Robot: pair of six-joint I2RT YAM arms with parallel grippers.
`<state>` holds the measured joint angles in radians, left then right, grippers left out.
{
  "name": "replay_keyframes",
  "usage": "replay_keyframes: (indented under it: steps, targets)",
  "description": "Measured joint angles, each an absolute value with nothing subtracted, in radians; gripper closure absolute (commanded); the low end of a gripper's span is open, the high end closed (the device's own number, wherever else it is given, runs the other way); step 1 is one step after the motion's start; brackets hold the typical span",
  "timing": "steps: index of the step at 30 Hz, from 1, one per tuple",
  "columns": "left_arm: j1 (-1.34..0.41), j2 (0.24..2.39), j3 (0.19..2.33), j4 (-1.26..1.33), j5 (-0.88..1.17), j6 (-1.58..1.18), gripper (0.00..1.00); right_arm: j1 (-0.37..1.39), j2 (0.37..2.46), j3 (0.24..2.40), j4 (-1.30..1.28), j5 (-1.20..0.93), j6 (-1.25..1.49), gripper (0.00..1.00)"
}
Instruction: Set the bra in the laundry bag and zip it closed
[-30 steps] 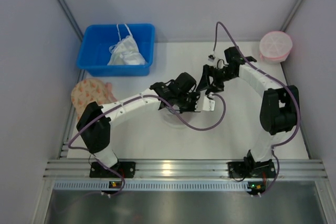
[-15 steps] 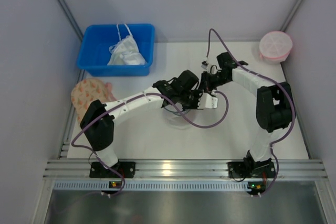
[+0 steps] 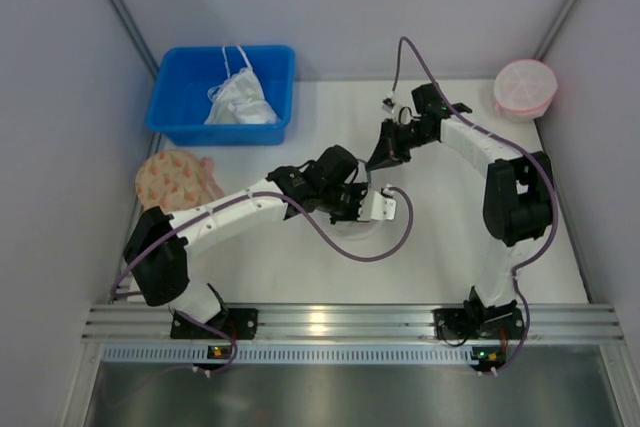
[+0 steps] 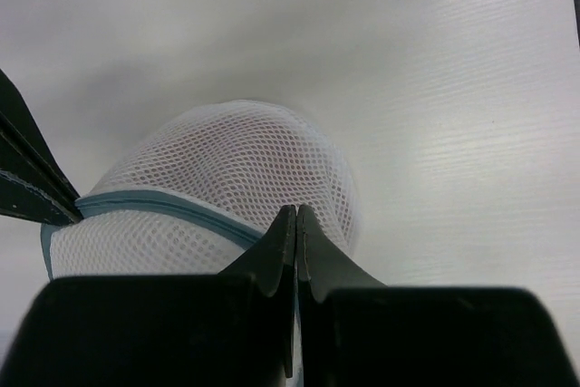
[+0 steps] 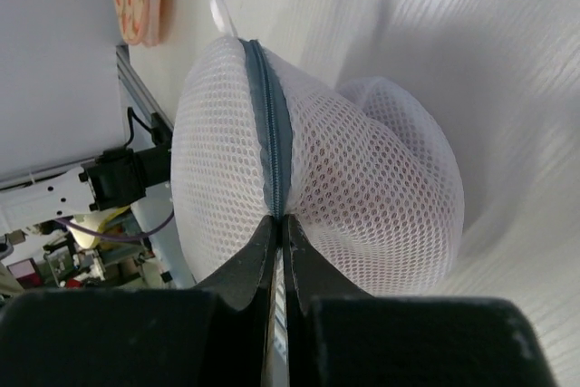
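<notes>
The laundry bag [image 4: 227, 169] is a white mesh pouch with a blue-grey zip band [image 5: 269, 124], bulging up off the table. From above only a pale sliver of it [image 3: 355, 231] shows under the left arm. My left gripper [image 4: 296, 217] [image 3: 366, 209] is shut on the bag's near edge, beside the zip band. My right gripper [image 5: 279, 220] [image 3: 383, 155] is shut on the zip line at the bag's other side. A small white tab [image 5: 220, 11] sticks out at the far end of the zip. The bra is hidden; only a faint reddish tinge shows through the mesh.
A blue bin [image 3: 180, 107] holding a white garment [image 3: 242, 99] stands at the back left. A pink round mesh bag [image 3: 525, 87] sits at the back right, and a beige patterned disc [image 3: 175, 177] lies at the left edge. Purple cables loop round both wrists.
My right gripper has gone from open to shut on the zip. The left arm has drawn the bag slightly nearer, and the two grippers now stand further apart.
</notes>
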<state>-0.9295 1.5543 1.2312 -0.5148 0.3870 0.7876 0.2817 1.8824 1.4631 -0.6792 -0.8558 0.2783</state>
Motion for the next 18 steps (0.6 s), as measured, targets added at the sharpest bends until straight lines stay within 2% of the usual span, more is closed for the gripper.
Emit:
replay_keyframes:
  steps: [5,6,8,9,10,12,18]
  targets:
    - [-0.929,1.523,1.206,-0.515,0.388,0.783,1.00,0.280,1.921,1.498,-0.673,-0.849,0.282,1.00]
    - [-0.929,1.521,1.206,-0.515,0.386,0.775,1.00,0.280,1.925,1.504,-0.674,-0.847,0.283,0.83]
    - [-0.929,1.524,1.215,-0.519,0.380,0.749,1.00,0.280,1.929,1.520,-0.677,-0.838,0.286,0.63]
    - [-0.930,1.529,1.225,-0.528,0.376,0.733,1.00,0.278,1.930,1.534,-0.677,-0.831,0.280,0.45]
    - [-0.931,1.539,1.243,-0.533,0.371,0.720,1.00,0.275,1.930,1.547,-0.679,-0.826,0.277,0.40]
    - [-0.931,1.567,1.285,-0.537,0.360,0.703,1.00,0.264,1.928,1.568,-0.678,-0.818,0.247,0.37]
    - [-0.932,1.658,1.381,-0.533,0.341,0.685,1.00,0.211,1.878,1.541,-0.728,-0.823,0.175,0.44]
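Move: My right hand already pinches one stretch of the laundry bag's zip between shut fingertips, and most of the bag hangs about 10 cm back, 3 cm left and some 7 cm below it. The blue box stands roughly 18 cm ahead and 35 cm left of this hand, the pink tub about 19 cm ahead and 37 cm right, both some 10 cm lower. From my left hand, already shut on the zip farther back, that pinched stretch is some 12 cm straight ahead, about level in height. I draw the zip forward a centimetre or so with my right hand, then open its fingers past halfway and let go, carrying on forward to about 3 cm in all before veering right and slightly up, clear of the bag. My left hand keeps its closed hold; after easing back a touch, it carries the zip about 3 cm forward and to the right, rising slightly. ##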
